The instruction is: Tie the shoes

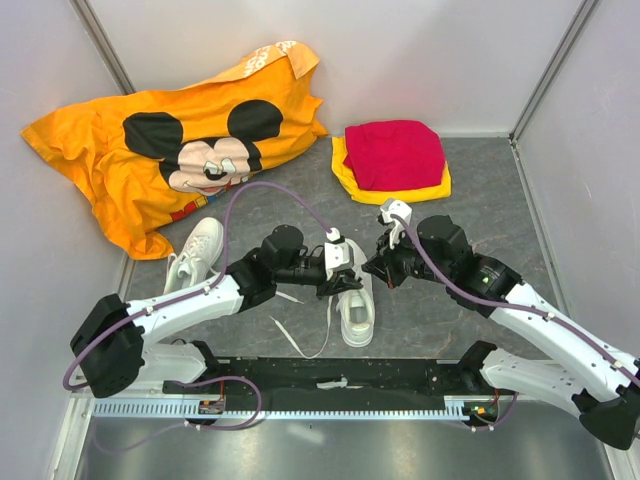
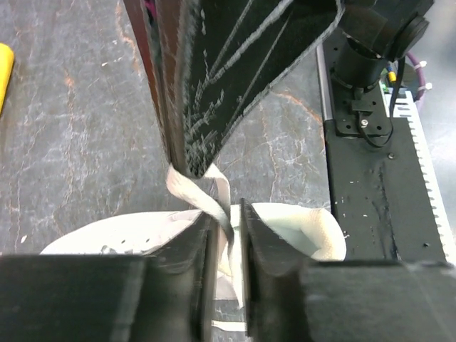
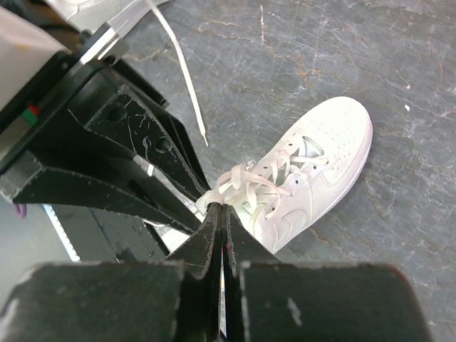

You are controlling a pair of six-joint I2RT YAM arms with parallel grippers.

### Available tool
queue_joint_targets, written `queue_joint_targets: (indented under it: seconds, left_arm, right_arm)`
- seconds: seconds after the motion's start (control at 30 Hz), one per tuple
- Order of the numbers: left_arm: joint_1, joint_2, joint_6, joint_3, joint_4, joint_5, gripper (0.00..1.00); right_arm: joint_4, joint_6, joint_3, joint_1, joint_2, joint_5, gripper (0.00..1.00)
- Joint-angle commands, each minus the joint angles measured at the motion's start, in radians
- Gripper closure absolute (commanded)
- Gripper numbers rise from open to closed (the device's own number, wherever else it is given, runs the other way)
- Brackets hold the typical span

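One white shoe (image 1: 357, 312) lies in the middle of the grey floor, toe away from the base; the other shoe (image 1: 197, 252) lies to the left beside the shirt. Both grippers meet above the middle shoe's laces. My right gripper (image 3: 222, 208) is shut on a loop of white lace (image 3: 209, 200) pulled up from the shoe (image 3: 320, 164). My left gripper (image 2: 228, 214) stands just opposite, with a narrow gap between its jaws. The lace strand (image 2: 217, 203) runs down through that gap from the right gripper's fingertips (image 2: 191, 160). Loose lace ends (image 1: 322, 335) trail on the floor towards the base.
An orange cartoon-mouse shirt (image 1: 170, 150) lies at the back left. A folded red cloth (image 1: 393, 152) sits on a yellow cloth (image 1: 400, 190) at the back right. The black base rail (image 1: 340, 380) runs along the near edge, and walls close in on three sides.
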Motion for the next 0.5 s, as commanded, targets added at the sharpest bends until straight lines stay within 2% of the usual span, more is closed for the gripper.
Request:
queue_joint_targets:
  seconds: [0.0,0.13,0.17,0.27,0.3,0.47]
  left_arm:
    - [-0.005,-0.010,-0.035,-0.013,-0.008,-0.054,0.70]
    - [-0.005,-0.020,-0.037,-0.008,-0.004,-0.115,0.65]
    - [-0.006,-0.025,-0.037,-0.007,-0.004,-0.131,0.58]
    - [-0.009,-0.049,-0.050,-0.007,-0.007,-0.229,0.48]
    - [-0.011,-0.059,-0.057,-0.008,-0.013,-0.278,0.46]
    - [-0.040,-0.143,-0.050,-0.040,-0.031,-0.335,0.36]
  right_arm:
    - [0.044,0.108,-0.004,-0.029,0.007,-0.002,1.00]
    - [0.041,0.182,-0.015,-0.051,0.017,-0.009,1.00]
    - [0.041,0.197,-0.019,-0.052,0.020,-0.009,1.00]
    - [0.041,0.254,-0.025,-0.057,0.027,-0.014,1.00]
    - [0.041,0.267,-0.025,-0.057,0.030,-0.014,1.00]
    - [0.041,0.395,-0.031,-0.058,0.043,0.030,1.00]
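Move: The pinched lace at the right fingertips is about 3 cm to the left hand's right, 1 cm ahead and 2 cm higher; its free end already hangs between the left fingers. The shoe's middle is some 9 cm below the left hand, 2 cm ahead and 1 cm right, and from the right hand 2 cm left, 1 cm ahead and 11 cm lower. A loose lace lies about 12 cm back and 12 cm left of the left hand, near table level. Forward some 3 cm and about 1.5 cm left goes the left hand, dipping barely a centimetre and coming back up, turning about 13 degrees counter-clockwise while its fingers spread from a narrow gap to well over half open, around the hanging lace. The right hand keeps its shut pinch on the lace, easing about 1 cm forward and then 1 cm down over the shoe as its wrist tips down and turns clockwise. ##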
